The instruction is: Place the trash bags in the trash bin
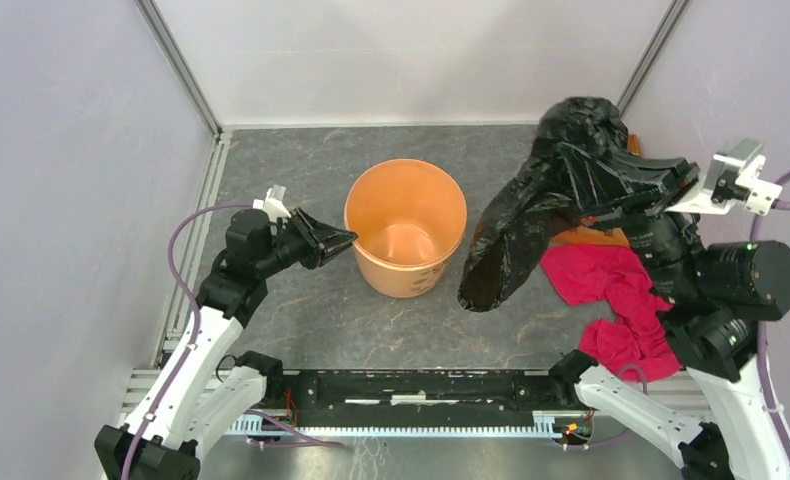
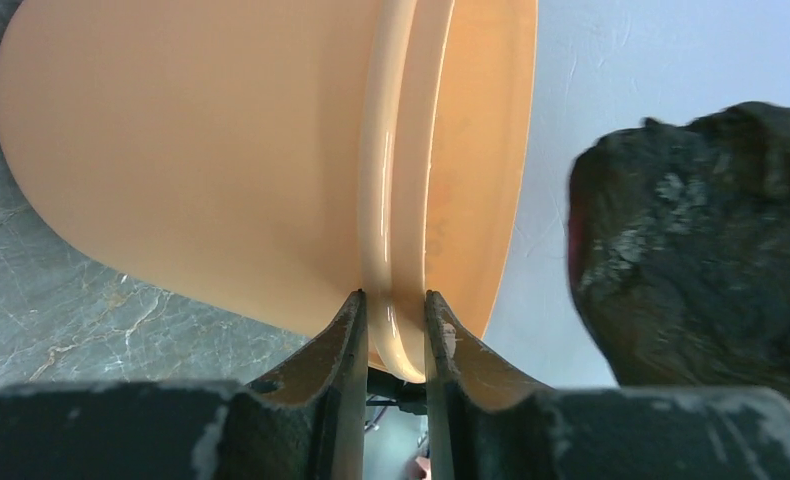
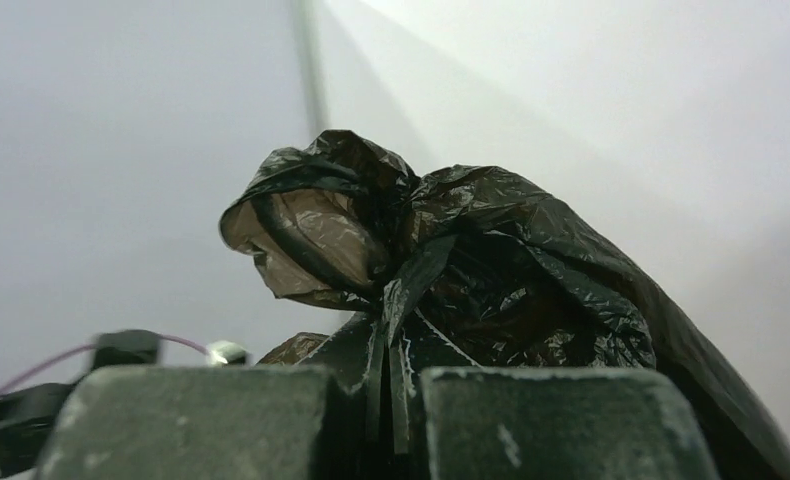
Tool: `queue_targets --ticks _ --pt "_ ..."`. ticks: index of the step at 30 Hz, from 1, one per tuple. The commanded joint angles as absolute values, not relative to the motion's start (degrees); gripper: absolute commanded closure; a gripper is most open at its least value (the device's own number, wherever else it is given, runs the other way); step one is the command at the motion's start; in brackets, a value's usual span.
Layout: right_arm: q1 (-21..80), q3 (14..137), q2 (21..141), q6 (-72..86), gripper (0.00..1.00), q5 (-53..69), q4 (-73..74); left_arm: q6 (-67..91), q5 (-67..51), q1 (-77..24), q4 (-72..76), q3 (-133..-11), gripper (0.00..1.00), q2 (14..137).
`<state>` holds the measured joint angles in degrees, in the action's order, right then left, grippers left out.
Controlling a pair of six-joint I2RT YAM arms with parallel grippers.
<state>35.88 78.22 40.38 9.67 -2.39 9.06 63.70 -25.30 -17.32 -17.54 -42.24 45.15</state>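
The orange trash bin (image 1: pixel 406 232) stands upright in the middle of the dark marbled table. My left gripper (image 1: pixel 345 240) is shut on its left rim; the wrist view shows the rolled rim (image 2: pixel 395 180) pinched between both fingers of the gripper (image 2: pixel 393 296). A glossy black trash bag (image 1: pixel 516 235) hangs in the air to the right of the bin, its lower end drooping near the bin's right side. My right gripper (image 1: pixel 583 203) holds it, and in the wrist view the gripper (image 3: pixel 391 335) is shut on a fold of the crinkled film (image 3: pixel 491 260). The bag (image 2: pixel 701 240) also shows in the left wrist view.
A pink-red cloth (image 1: pixel 621 290) lies on the table under the right arm. A bit of an orange-brown tray (image 1: pixel 596 238) shows behind it. Pale walls with metal posts (image 1: pixel 181 65) enclose the table, with a rail (image 1: pixel 199 230) along its left edge.
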Motion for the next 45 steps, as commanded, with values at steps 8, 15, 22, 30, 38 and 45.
queue_targets --ticks 8,15,22,30,38,45 --pt "36.16 92.15 64.67 26.97 0.99 37.47 -14.57 52.45 -26.12 -17.14 -17.77 -41.98 0.83 43.25" --pt "37.52 83.16 60.50 29.47 0.99 32.94 -23.73 49.61 -25.87 -17.14 -16.64 -41.49 0.82 43.45" --pt "37.58 84.45 62.57 36.91 0.99 35.03 -25.33 45.94 -21.03 -17.14 -19.96 -43.58 0.79 43.91" --pt "37.51 79.77 56.50 22.74 0.99 20.36 -9.15 43.61 -17.67 -17.14 -25.81 -46.68 0.31 42.17" --pt "37.51 74.92 52.21 8.89 0.99 -1.71 5.57 22.77 5.95 -17.14 -45.97 -64.38 0.08 40.92" --pt "37.57 78.21 54.53 3.79 0.99 -13.16 9.40 22.59 7.82 -17.14 -44.29 -72.50 0.01 42.39"
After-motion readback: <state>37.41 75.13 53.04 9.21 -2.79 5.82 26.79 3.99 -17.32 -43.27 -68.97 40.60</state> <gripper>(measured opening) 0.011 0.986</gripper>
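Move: The trash bin's rim is pinched in the left hand, the bin's middle about 11 cm to that hand's right, 6 ahead and 12 below. From the high right hand, which holds the gathered trash bag, the bin lies about 20 cm left, 12 ahead and 43 below. The bag's loose body hangs some 18 cm under the right hand and 4 cm to its left, no farther out; the red cloth is about 27 cm to that hand's right, 4 ahead, 55 below. The trash bag, still gripped, is swung by the right hand some 15 cm left and slightly up, turning about 40 degrees counter-clockwise; after hovering there, that hand turns back, reaching forward about 10 cm while sinking and easing right, towards the bin. The left hand keeps its pinch on the rim at first, then opens wide, comes free and pulls away left and up, rolling and tipping upward. ##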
